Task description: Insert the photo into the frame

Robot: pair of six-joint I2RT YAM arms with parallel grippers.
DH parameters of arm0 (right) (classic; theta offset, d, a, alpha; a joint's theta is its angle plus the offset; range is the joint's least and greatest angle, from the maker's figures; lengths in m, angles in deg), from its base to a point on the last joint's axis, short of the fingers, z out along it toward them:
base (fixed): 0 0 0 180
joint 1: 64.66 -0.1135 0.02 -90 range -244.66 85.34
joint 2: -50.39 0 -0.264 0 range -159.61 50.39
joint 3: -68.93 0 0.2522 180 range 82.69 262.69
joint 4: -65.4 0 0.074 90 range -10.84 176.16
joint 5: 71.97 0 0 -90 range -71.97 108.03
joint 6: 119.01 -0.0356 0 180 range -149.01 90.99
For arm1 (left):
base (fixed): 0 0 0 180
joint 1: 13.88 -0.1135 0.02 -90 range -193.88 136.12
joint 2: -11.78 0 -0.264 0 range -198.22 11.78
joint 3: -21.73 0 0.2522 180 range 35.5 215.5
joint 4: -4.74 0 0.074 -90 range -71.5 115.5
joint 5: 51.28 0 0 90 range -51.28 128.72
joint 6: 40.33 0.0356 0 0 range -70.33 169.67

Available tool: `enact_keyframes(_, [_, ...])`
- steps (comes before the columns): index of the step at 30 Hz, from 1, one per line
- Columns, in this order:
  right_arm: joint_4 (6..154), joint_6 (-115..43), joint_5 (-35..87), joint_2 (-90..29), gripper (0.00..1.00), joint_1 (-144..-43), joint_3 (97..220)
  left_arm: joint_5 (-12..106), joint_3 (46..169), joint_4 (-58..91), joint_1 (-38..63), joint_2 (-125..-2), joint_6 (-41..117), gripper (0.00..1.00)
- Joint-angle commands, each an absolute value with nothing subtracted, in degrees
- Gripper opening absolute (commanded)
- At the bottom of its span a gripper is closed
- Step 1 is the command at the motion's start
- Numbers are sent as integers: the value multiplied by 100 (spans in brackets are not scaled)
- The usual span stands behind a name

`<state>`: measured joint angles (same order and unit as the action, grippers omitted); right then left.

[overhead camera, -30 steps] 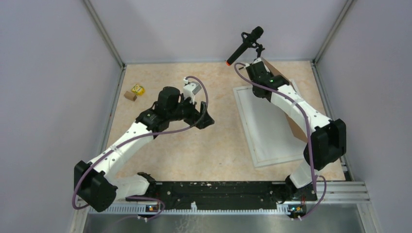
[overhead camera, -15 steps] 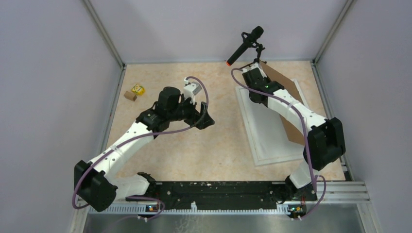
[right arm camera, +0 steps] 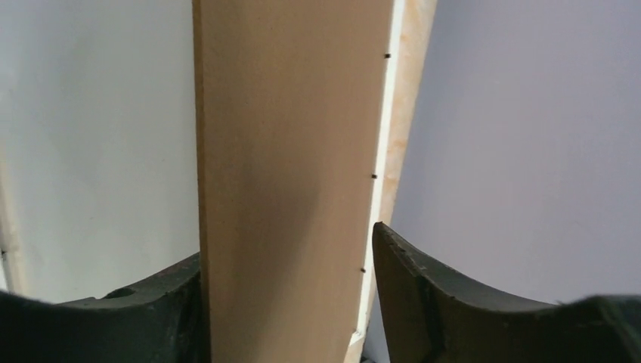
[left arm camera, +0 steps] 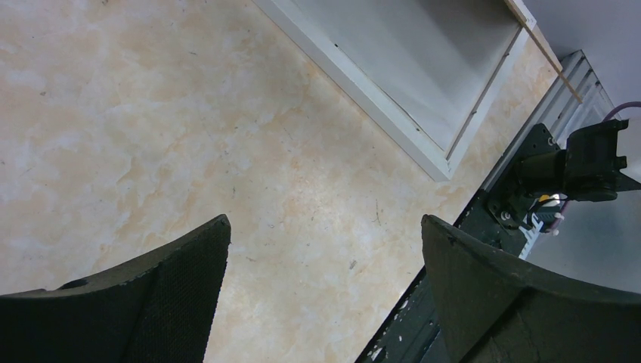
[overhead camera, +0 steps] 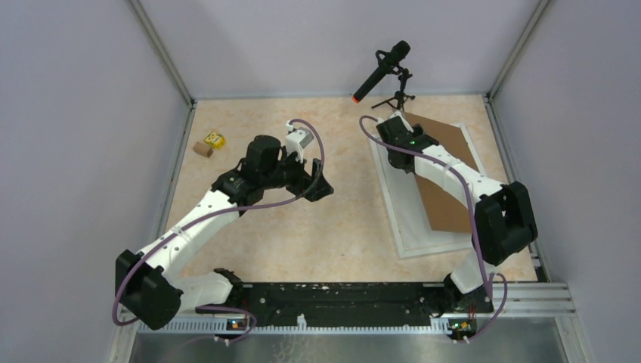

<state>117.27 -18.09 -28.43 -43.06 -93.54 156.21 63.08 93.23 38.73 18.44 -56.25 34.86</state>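
Observation:
The white frame lies flat on the right half of the table, pale inside. A brown backing board rests slanted over its right side. My right gripper is at the frame's far end. In the right wrist view its jaws stand apart around the board's end, so my right gripper is open, with a gap at the right finger. My left gripper hovers open over bare table left of the frame, and in the left wrist view nothing lies within the left gripper. The photo is hidden.
A black microphone on a small tripod stands at the back, just behind the frame. Two small blocks, yellow and brown, sit by the left wall. Grey walls close in three sides, and a black rail runs along the near edge.
My right gripper has gone from shut to open. The brown board has dropped from nearly upright to lying low over the frame. The left arm has not moved.

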Motion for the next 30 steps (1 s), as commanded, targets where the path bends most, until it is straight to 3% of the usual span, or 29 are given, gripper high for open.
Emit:
enact_keyframes(1, [11630, -2159, -2434, -4235, 62, -9397, 15565, 6254, 9403, 3731, 1871, -5547, 3605, 98])
enact_keyframes(16, [11567, -2861, -1822, -4288, 99, -9445, 15292, 6470, 9330, 3637, 1896, -5657, 3549, 99])
enact_keyframes(30, [11496, -3083, -1181, -4330, 99, -9454, 15264, 6547, 9183, 3441, 1900, -5662, 3509, 98])
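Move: The right hand, its fingers about half open, has the brown backing board's raised left side between them; the middle of the frame beneath lies some 16 cm below, 9 cm back and 2 cm to the right. The board's middle is about 7 cm back, 6 cm right and 7 cm lower, and the frame's left rail 9 cm back, 11 cm left. The idle left hand has the frame's middle about 28 cm to its right, 1 cm ahead and 21 cm below. The right hand sinks about 5 cm towards the frame while carrying some 4 cm left, towards the left rail, and easing slightly back, letting the backing board's left side down. The wrist rolls some 15 to 20 degrees so that its left side rises, and the fingers spread from half open to wide open, the left finger staying under the board's left edge with the right finger above the board. ##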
